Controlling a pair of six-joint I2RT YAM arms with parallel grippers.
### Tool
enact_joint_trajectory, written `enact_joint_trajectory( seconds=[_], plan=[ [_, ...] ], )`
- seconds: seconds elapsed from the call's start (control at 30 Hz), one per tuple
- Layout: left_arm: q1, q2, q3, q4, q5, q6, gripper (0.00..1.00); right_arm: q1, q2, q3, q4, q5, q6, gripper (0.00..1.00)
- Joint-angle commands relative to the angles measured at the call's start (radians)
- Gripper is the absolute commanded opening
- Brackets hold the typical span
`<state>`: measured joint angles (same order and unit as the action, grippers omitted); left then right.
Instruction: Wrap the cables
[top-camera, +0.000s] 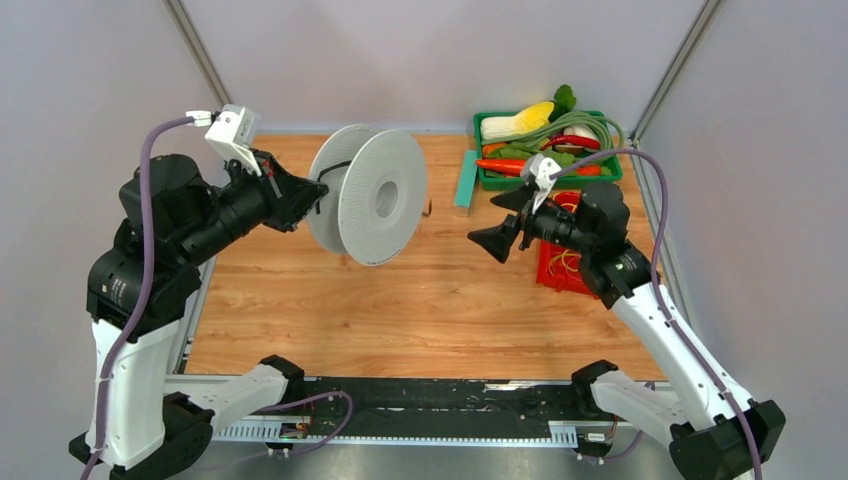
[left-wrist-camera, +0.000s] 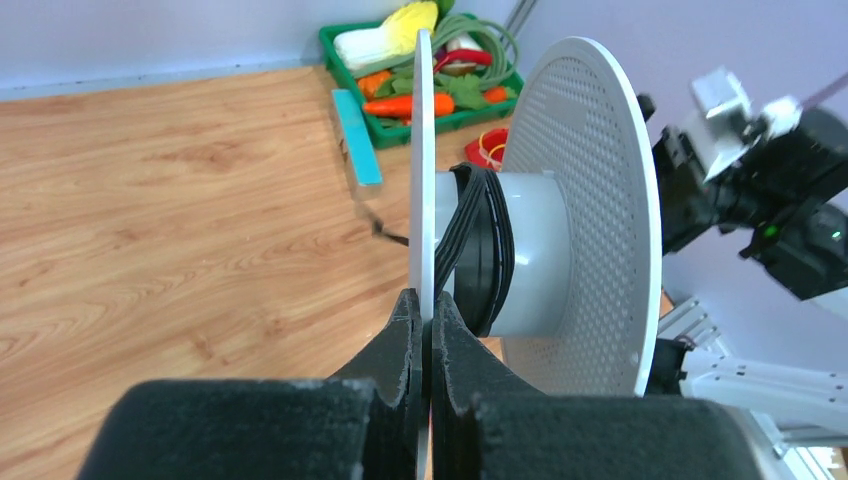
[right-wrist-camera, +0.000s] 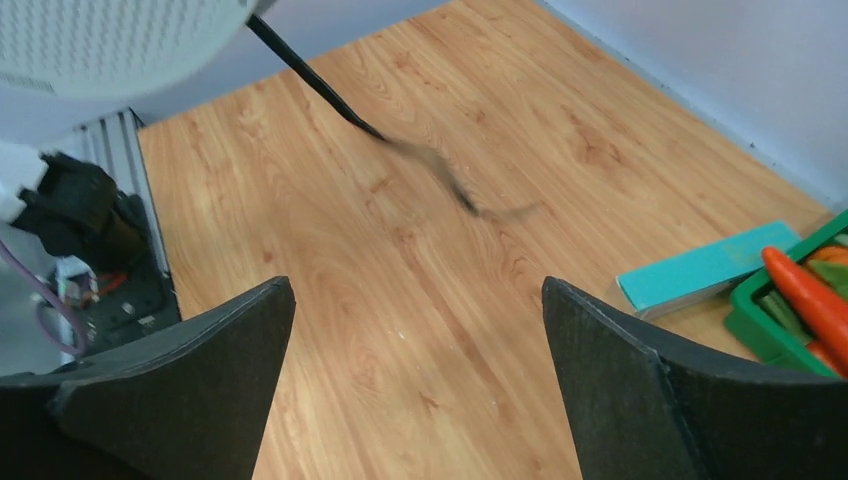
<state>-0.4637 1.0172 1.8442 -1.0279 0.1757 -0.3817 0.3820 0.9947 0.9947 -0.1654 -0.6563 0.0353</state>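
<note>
A white perforated spool (top-camera: 380, 195) hangs above the table's back middle. My left gripper (top-camera: 310, 195) is shut on the rim of its left flange (left-wrist-camera: 423, 150), with the flange edge pinched between the jaws (left-wrist-camera: 427, 310). The black cable (left-wrist-camera: 480, 250) lies in several turns around the hub between the flanges. Its loose end (right-wrist-camera: 450, 180) trails off the spool over the wood and is blurred. My right gripper (top-camera: 503, 222) stands open to the right of the spool, pointing at it. Nothing is between its fingers (right-wrist-camera: 415, 300).
At the back right a green basket (top-camera: 477, 140) holds vegetables, among them a bundle of long green beans. A teal block (top-camera: 466, 180) lies beside it. A red container (top-camera: 560, 265) sits partly under my right arm. A metal rail (top-camera: 400, 400) runs along the near edge.
</note>
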Motion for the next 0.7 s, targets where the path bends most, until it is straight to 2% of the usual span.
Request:
enact_joint_trajectory(
  seconds=[0.0,0.2,0.4,0.67],
  plan=[
    [0.003,0.001,0.067,0.130,0.011,-0.079,0.00,0.037,-0.050,-0.074,0.020,0.041,-0.336,1.00],
    [0.002,0.024,0.066,0.186,0.053,-0.101,0.00,0.044,-0.061,-0.105,0.081,0.093,-0.495,1.00],
    [0.002,0.029,0.059,0.275,0.123,-0.132,0.00,0.083,-0.021,-0.136,0.151,0.003,-0.549,1.00],
    [0.003,-0.006,0.000,0.400,0.229,-0.201,0.00,0.273,0.009,-0.201,0.156,-0.083,-0.506,1.00]
  ],
)
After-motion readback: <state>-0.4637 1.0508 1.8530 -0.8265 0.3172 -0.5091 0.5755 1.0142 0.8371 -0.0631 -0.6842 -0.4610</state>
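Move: The cable's loose tail hangs in the air about 9 cm left of the open right hand, 6 cm ahead and some 4 cm lower; from the left hand it lies 13 cm ahead, 11 cm right and 18 cm below. The spool's middle is 4 cm ahead, 7 cm right and 3 cm below the left hand. From the right hand, the teal block lies 20 cm ahead, 2 cm left and 30 cm down. Still pinching the rim of the spool's left flange, the left hand lifts it about 4.5 cm, drifts 3 cm right and tips its fingers up some 10 degrees. The empty right hand, wide open, first sinks 3 cm, then sweeps left, back and farther down towards the dangling cable tail, rolling nearly 30 degrees about its pointing line and swinging slightly counter-clockwise. ##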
